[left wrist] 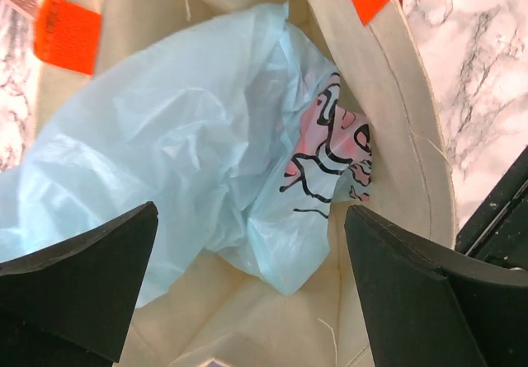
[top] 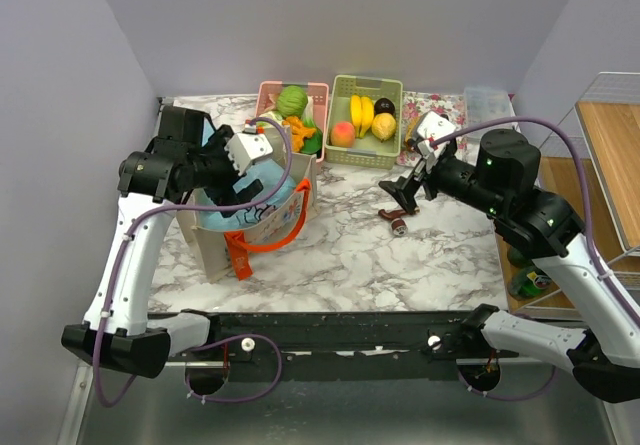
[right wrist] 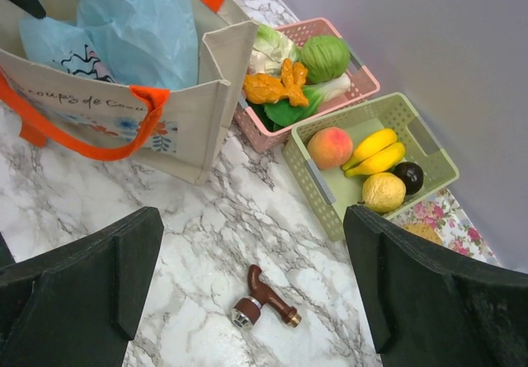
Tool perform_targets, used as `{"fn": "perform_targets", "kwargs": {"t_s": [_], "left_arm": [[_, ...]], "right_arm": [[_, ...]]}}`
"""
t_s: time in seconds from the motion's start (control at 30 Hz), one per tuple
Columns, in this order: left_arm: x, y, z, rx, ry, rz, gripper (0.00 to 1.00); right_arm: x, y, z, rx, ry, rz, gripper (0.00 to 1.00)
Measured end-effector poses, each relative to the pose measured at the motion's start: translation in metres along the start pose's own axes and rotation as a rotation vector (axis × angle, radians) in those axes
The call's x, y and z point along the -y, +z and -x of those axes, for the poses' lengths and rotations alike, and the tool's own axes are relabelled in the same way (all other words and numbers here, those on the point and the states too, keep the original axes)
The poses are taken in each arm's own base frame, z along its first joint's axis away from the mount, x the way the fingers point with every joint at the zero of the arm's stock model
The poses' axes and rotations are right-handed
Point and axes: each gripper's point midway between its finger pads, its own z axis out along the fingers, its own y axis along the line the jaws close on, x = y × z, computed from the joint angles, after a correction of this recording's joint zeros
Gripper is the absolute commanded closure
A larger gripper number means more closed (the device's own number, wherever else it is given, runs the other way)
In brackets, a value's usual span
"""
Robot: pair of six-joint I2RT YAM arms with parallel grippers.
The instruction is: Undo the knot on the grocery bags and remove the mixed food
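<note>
The light blue grocery bag (left wrist: pixel 190 136) lies crumpled and loose inside a beige tote (left wrist: pixel 247 326); I see no knot on it. My left gripper (left wrist: pixel 252 284) hangs open just above the bag, nothing between its fingers; from above it sits over the tote's mouth (top: pixel 255 187). A green cabbage (right wrist: pixel 324 56) and orange pieces (right wrist: pixel 276 87) lie in a pink basket (right wrist: pixel 363 78). A peach (right wrist: pixel 329 147) lies in a green basket (right wrist: pixel 330 194). My right gripper (right wrist: pixel 252 247) is open over the marble, right of the tote (right wrist: pixel 165 128).
Bananas (right wrist: pixel 375 152), a yellow fruit (right wrist: pixel 384 191) and a dark fruit (right wrist: pixel 408 176) share the green basket. A small brown faucet-like piece (right wrist: pixel 264 299) lies on the table under my right gripper. A floral cloth (top: pixel 440 105) and a wire shelf (top: pixel 610 155) stand at the right.
</note>
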Motion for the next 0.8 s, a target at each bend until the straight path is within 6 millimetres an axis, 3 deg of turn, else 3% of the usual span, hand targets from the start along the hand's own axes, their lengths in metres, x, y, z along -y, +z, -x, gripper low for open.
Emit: {"fn": "perform_targets", "kwargs": {"t_s": [0.2, 0.4, 0.53, 0.67, 0.77, 0.8], "left_arm": [[-0.014, -0.018, 0.017, 0.058, -0.007, 0.087, 0.06], [-0.044, -0.030, 0.017, 0.050, 0.019, 0.236, 0.21], [-0.050, 0.010, -0.022, -0.057, 0.004, 0.212, 0.40], [-0.044, 0.082, -0.095, -0.255, -0.063, 0.117, 0.48], [-0.031, 0.113, -0.132, -0.350, -0.103, 0.046, 0.49], [-0.027, 0.117, -0.137, -0.364, -0.113, 0.027, 0.41]], "right_arm": [[-0.005, 0.007, -0.006, -0.017, 0.002, 0.028, 0.00], [-0.006, 0.007, -0.007, -0.018, 0.003, 0.031, 0.00], [-0.006, 0.007, -0.008, -0.023, 0.003, 0.033, 0.00], [-0.008, 0.006, -0.013, -0.043, 0.007, 0.040, 0.00], [-0.010, 0.005, -0.017, -0.060, 0.010, 0.046, 0.00], [-0.010, 0.005, -0.019, -0.065, 0.011, 0.048, 0.00]]}}
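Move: Ahead of the left hand by about 8 cm, some 4 cm to its left and 15 cm down, the bulk of the blue grocery bag stands loosely in the tote bag, whose own middle is roughly 6 cm ahead, 2 cm right and 17 cm below. The tote's near orange handle is some 12 cm right, 5 cm back and 10 cm lower; the pink basket about 35 cm ahead, 16 cm right. From the right hand the blue bag is about 50 cm left and 10 cm ahead, well below. Swinging up a few centimetres and forward-left first, the left hand then plunges about 20 cm down into the tote onto the blue bag, ending some 5 cm farther out and 5 cm farther left. The wrist turns some 20 degrees and the wide-open fingers close to about half on the way down, coming into the plastic and gathering a loose fold between them. ##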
